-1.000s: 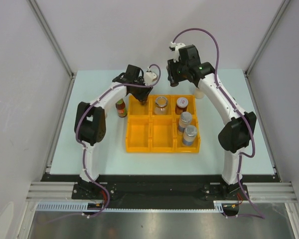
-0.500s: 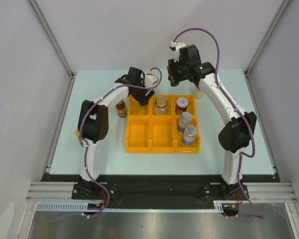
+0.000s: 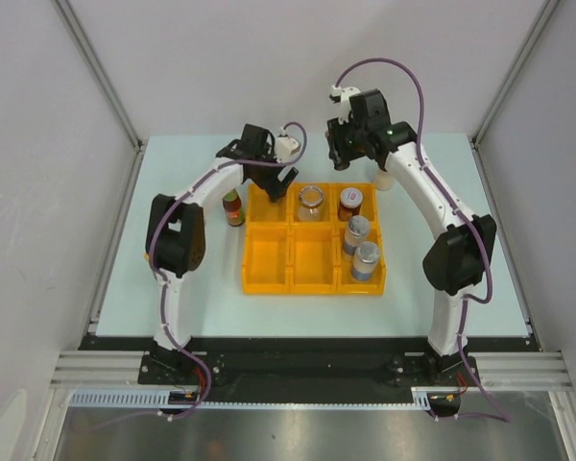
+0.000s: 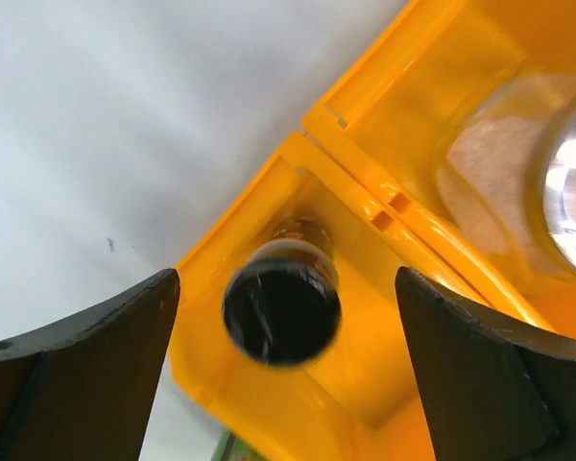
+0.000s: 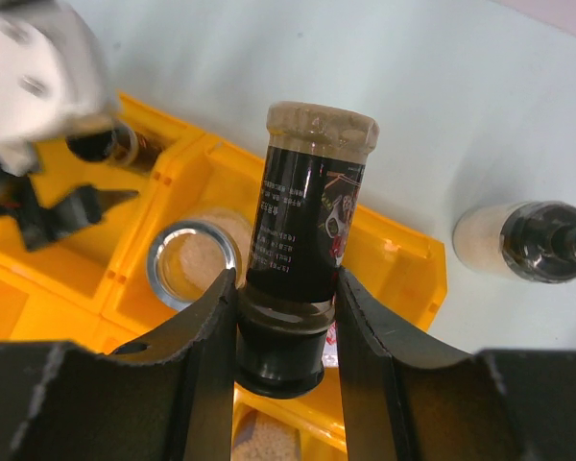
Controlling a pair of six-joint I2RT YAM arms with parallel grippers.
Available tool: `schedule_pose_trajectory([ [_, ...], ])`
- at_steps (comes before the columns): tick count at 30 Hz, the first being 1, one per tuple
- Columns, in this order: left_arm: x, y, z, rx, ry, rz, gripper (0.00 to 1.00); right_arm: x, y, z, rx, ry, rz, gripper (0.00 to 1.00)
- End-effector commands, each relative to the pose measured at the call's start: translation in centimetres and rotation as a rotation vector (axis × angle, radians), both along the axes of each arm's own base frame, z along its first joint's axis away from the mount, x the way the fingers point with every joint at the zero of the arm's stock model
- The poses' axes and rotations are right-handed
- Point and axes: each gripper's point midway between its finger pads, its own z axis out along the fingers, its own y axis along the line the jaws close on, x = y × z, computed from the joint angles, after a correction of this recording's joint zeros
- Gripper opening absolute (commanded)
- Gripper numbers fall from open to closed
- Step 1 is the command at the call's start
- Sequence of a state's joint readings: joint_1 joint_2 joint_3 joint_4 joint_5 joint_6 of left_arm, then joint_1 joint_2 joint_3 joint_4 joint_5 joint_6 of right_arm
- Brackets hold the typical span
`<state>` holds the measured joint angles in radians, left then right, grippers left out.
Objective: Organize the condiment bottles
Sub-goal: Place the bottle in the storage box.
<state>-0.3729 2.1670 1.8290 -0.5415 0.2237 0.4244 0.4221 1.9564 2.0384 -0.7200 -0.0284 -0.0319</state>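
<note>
My left gripper point(image 4: 286, 322) stands open over the yellow tray's point(image 3: 266, 257) back-left compartment, its fingers apart on either side of a black-capped bottle point(image 4: 281, 312) that stands there untouched. My right gripper point(image 5: 286, 317) is shut on the black cap of a dark-labelled bottle point(image 5: 307, 221), held in the air above the tray's back edge point(image 5: 403, 259). In the top view the left gripper point(image 3: 276, 184) and right gripper point(image 3: 340, 158) sit near the tray's back row. A silver-lidded clear jar point(image 3: 311, 200), a white-lidded jar point(image 3: 350, 202) and two blue-labelled shakers point(image 3: 361, 246) stand in the tray.
A slim red-and-green sauce bottle point(image 3: 233, 207) stands on the table left of the tray. A black-capped jar of white grains point(image 5: 528, 242) stands behind the tray's right corner. The tray's front-left and front-middle compartments hold nothing.
My left gripper has opened and let go of the black-capped bottle in the back-left compartment. The right arm, still holding its bottle, has barely shifted.
</note>
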Motion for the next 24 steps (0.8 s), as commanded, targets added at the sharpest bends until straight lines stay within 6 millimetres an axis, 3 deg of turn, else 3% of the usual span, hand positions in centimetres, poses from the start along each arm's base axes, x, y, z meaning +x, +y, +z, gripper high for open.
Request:
schedule_pose_trajectory([
  [1,-0.3,-0.7,12.1,-0.177,-0.174,-0.011,1.0,-1.0,-0.8,2.5,-0.021,-0.084,0.081,0.0],
  [4,-2.2,-0.7,15.3,-0.228,-0.198,-0.04,1.0,-2.0,-1.1,1.7,-0.029,-0.067,0.134,0.0],
  [6,-3.7,-0.6,17.4,-0.256,-0.215,-0.057,0.99,-2.8,-1.5,2.2,-0.045,-0.092,0.165,0.0],
  [8,-4.9,-0.9,18.2,-0.283,-0.209,-0.078,1.0,-3.6,-1.6,1.5,-0.062,-0.1,0.211,0.0],
  [9,-5.5,-0.8,19.0,-0.296,-0.213,-0.084,1.0,-4.4,-1.7,2.6,-0.059,-0.127,0.229,0.0],
  [10,-6.0,-0.8,19.1,-0.309,-0.201,-0.094,1.0,-5.2,-1.4,1.6,-0.057,-0.116,0.265,0.0],
  [13,-7.7,-1.7,18.7,-0.357,-0.119,-0.16,1.0,-7.2,-0.8,2.3,-0.094,-0.174,0.347,0.0],
  [14,-8.2,-2.0,18.5,-0.368,-0.091,-0.189,1.0,-8.1,-0.7,1.2,-0.114,-0.162,0.371,0.0],
  [15,-9.4,-2.8,17.4,-0.398,-0.011,-0.239,1.0,-8.6,-0.6,0.7,-0.148,-0.178,0.401,0.0],
  [16,-9.7,-3.1,17.6,-0.418,0.011,-0.264,1.0,-9.7,0.3,1.5,-0.168,-0.218,0.424,0.0],
  [17,-10.6,-3.4,16.4,-0.436,0.091,-0.288,1.0,-10.4,0.5,0.5,-0.188,-0.205,0.442,0.0],
  [18,-11.3,-4.2,17.1,-0.488,0.125,-0.343,0.99,-10.9,0.9,0.5,-0.205,-0.217,0.467,0.0],
  [20,-11.9,-4.5,16.0,-0.514,0.215,-0.371,1.0,-12.5,2.1,0.8,-0.205,-0.232,0.515,0.0],
  [24,-11.8,-4.7,17.2,-0.609,0.262,-0.432,1.0,-13.8,3.1,1.7,-0.208,-0.268,0.554,0.0],
])
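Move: From the left hand, open over the back-left compartment, the dark-labelled bottle in the right fingers is about 12 cm right, 1 cm ahead and 14 cm higher. The small black-capped bottle stands some 5 cm below it and 1 cm left, level ahead; the silver-lidded jar 6 cm right, level ahead, 5 cm down. For the right hand, the storage box's middle lies roughly 7 cm back, 5 cm left, 24 cm below; the white-lidded jar 3 cm right, level ahead, 21 cm down. Up by some 20 cm the left hand rises clear of the small bottle, fingers wide open, swinging back and then sinking again with its fingers turning rightward, towards the bottle in the right hand. The right hand, keeping its pinch near the cap, dips slightly, draws back about 14 cm over the box, then swings left late, turning counter-clockwise to bring the bottle's base round towards the left gripper. ##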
